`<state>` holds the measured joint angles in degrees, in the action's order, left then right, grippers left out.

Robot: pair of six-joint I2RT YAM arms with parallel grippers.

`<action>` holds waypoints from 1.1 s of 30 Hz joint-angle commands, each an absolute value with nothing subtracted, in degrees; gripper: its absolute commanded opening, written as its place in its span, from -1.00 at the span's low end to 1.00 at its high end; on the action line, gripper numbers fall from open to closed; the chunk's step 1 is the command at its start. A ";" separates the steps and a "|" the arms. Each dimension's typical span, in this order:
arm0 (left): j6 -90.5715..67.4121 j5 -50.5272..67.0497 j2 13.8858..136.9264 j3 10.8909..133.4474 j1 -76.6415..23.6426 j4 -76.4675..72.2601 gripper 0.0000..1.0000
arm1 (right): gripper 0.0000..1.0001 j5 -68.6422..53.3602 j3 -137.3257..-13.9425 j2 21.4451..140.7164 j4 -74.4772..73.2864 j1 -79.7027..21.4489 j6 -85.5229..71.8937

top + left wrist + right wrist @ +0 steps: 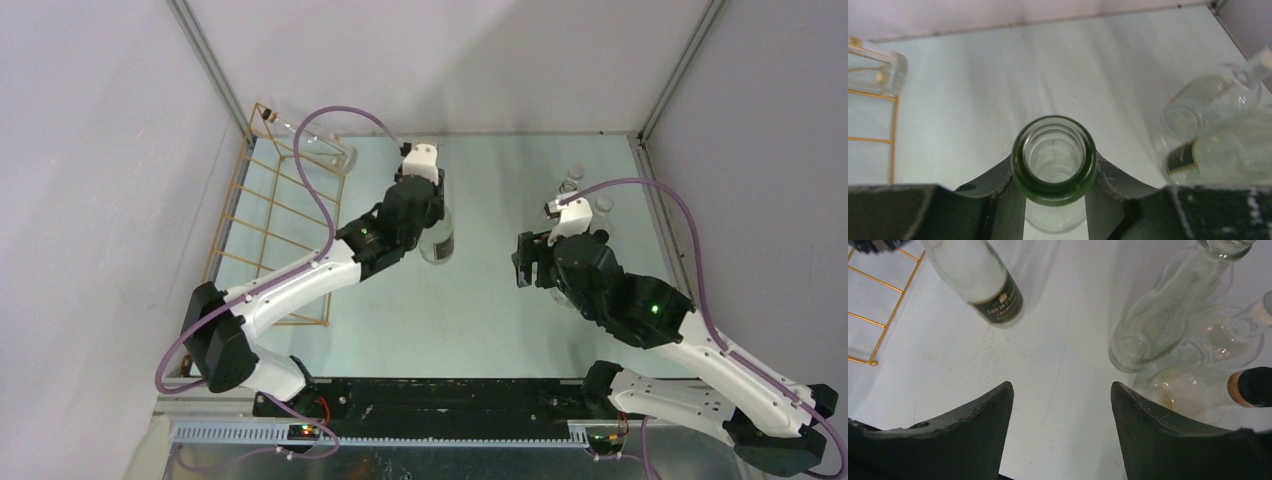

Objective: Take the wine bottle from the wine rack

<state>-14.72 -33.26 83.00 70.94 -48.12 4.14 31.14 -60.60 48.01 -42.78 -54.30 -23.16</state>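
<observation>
The wine bottle (438, 240) is clear glass with a green mouth (1054, 157) and a dark label (1000, 302). It stands upright off the rack, near the table's middle, with its base at or just above the surface. My left gripper (1054, 166) is shut on its neck just under the lip. The wine rack (280, 230), a gold wire frame (883, 315), lies to the left along the wall. A clear bottle (322, 145) lies on its far end. My right gripper (522, 262) hangs open over bare table (1062, 387), to the right of the held bottle, with nothing between its fingers.
Several clear glass bottles (588, 195) stand together at the back right, close behind my right gripper (1158, 320). One with a dark cap and gold band (1253, 386) stands among them. Grey walls close in the table on three sides.
</observation>
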 commanded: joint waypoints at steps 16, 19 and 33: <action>-22.53 -42.49 77.42 64.11 -62.00 -0.94 -0.75 | 0.51 29.25 -56.07 43.16 -39.20 -54.44 -19.04; -24.08 -43.01 77.11 62.71 -62.10 -0.99 -0.44 | 0.52 29.08 -55.66 42.96 -39.16 -54.46 -18.82; -25.27 -44.13 76.02 62.77 -62.29 -0.40 0.47 | 0.54 27.95 -55.19 42.71 -38.47 -54.44 -17.90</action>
<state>-23.94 -41.95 78.61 61.71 -62.02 1.85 28.21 -55.09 43.22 -40.99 -54.30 -18.79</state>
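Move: The left hand holds the labelled bottle upright by its neck; the bare table spot it is bound for lies about 8 cm back, 5 cm right and 28 cm below. From that hand, the tall clear bottle stands some 26 cm right and 1 cm ahead, the black-capped one 32 cm right and 9 cm back. From the right hand the spot is roughly 14 cm left, 5 cm ahead, 27 cm below. The left hand draws the held bottle back about 8 cm, rightward and down onto the table, then opens. ##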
